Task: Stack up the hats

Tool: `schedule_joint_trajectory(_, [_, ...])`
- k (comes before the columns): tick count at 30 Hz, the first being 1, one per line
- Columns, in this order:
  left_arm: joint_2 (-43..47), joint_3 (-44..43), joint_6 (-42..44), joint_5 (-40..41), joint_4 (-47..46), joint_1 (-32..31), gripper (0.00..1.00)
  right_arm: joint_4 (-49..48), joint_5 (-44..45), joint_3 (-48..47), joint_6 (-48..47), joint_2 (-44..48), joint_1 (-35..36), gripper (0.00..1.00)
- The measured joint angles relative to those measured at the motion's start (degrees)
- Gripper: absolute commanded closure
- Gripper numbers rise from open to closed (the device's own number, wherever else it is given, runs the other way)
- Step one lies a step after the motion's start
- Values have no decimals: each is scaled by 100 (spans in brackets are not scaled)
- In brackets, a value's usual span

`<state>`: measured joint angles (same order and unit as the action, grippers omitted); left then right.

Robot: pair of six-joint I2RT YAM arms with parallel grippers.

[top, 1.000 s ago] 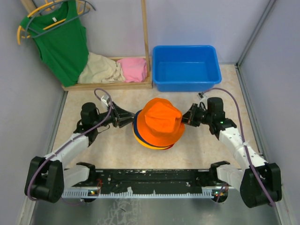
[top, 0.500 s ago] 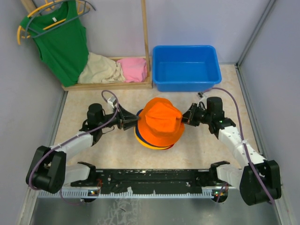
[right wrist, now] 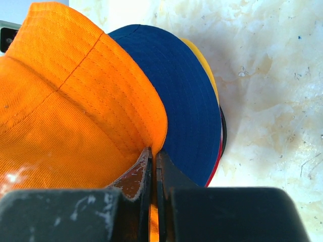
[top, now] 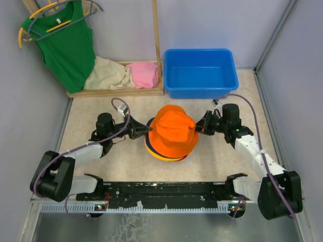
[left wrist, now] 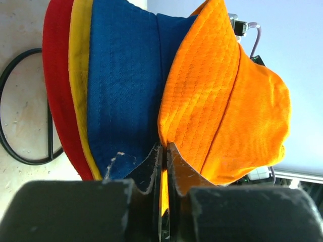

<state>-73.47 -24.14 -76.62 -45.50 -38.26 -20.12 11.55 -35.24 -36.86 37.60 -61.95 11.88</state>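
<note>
The hats sit stacked in the middle of the table. The bright orange hat (top: 174, 130) is on top, over the navy blue hat (left wrist: 126, 75), the yellow-orange hat (left wrist: 78, 75) and the red hat (left wrist: 55, 75). My left gripper (top: 145, 132) lies at the stack's left side, shut on the orange hat's brim (left wrist: 192, 101), with orange cloth showing between its jaws (left wrist: 164, 146). On the opposite side, my right gripper (top: 200, 127) is shut on the same brim (right wrist: 154, 150), just above the navy brim (right wrist: 186, 111).
A blue bin (top: 201, 72) stands behind the stack. A wooden rack at the back left holds beige (top: 107, 74) and pink (top: 143, 74) folded clothes, and a green tank top (top: 65, 45) hangs on a hanger. A black ring (left wrist: 10, 126) lies under the hats.
My left gripper has slid right up to the stack and closed on the orange hat's brim. The right gripper has kept its grip and place.
</note>
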Motion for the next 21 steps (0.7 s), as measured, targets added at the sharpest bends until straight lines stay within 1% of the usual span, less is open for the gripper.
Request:
schedule_joint_trajectory(1, [-26,48,11,7,-61,-4,96,-2,-7,0,2,0,0,100])
schedule_joint_trajectory(5, [-140,350,42,50,-452,4,96,-55,-57,0,26,4,0,100])
schedule_joint_trajectory(9, [-385,719,7,28,-975,94,94,-164,-144,0,83,101,0,94])
schedule_joint_trajectory(12, [-590,756,17,-35,-1167,116,93,-225,-271,0,131,232,0,82])
schedule_joint_trajectory(14, [-726,743,39,-85,-1226,116,92,-240,-363,2,184,284,0,76])
schedule_joint_trajectory(16, [-831,715,63,-138,-1233,118,91,-260,-457,7,223,343,-9,59])
schedule_joint_trajectory(17, [-874,704,76,-162,-1226,120,91,-258,-520,9,243,380,-66,54])
schedule_joint_trajectory(19, [-911,691,109,-195,-1204,120,90,-240,-660,13,271,459,-214,50])
schedule_joint_trajectory(21, [-914,647,155,-229,-1152,125,88,-267,-855,48,262,555,-492,50])
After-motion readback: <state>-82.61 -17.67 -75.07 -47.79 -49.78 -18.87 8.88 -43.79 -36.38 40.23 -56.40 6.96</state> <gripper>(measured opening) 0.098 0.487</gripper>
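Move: Both grippers already pinch the orange hat's brim at opposite sides. The blue hat topping the stack lies about 9 cm to the right of the left gripper, 1 cm nearer and some 6 cm lower; from the right gripper it is roughly 12 cm left, 1 cm nearer and 3 cm below. The orange hat's middle is about 10 cm left of the right gripper. The blue bin stands around 26 cm ahead of that gripper and 2 cm to its right. Keep the left gripper shut on the orange brim and bring it down about 5 cm, easing back a little, to lower that side beside the blue hat. Hold the right gripper nearly still at first, then lift it some 4 cm with a slight tilt and open its fingers about halfway to let go of the brim. ##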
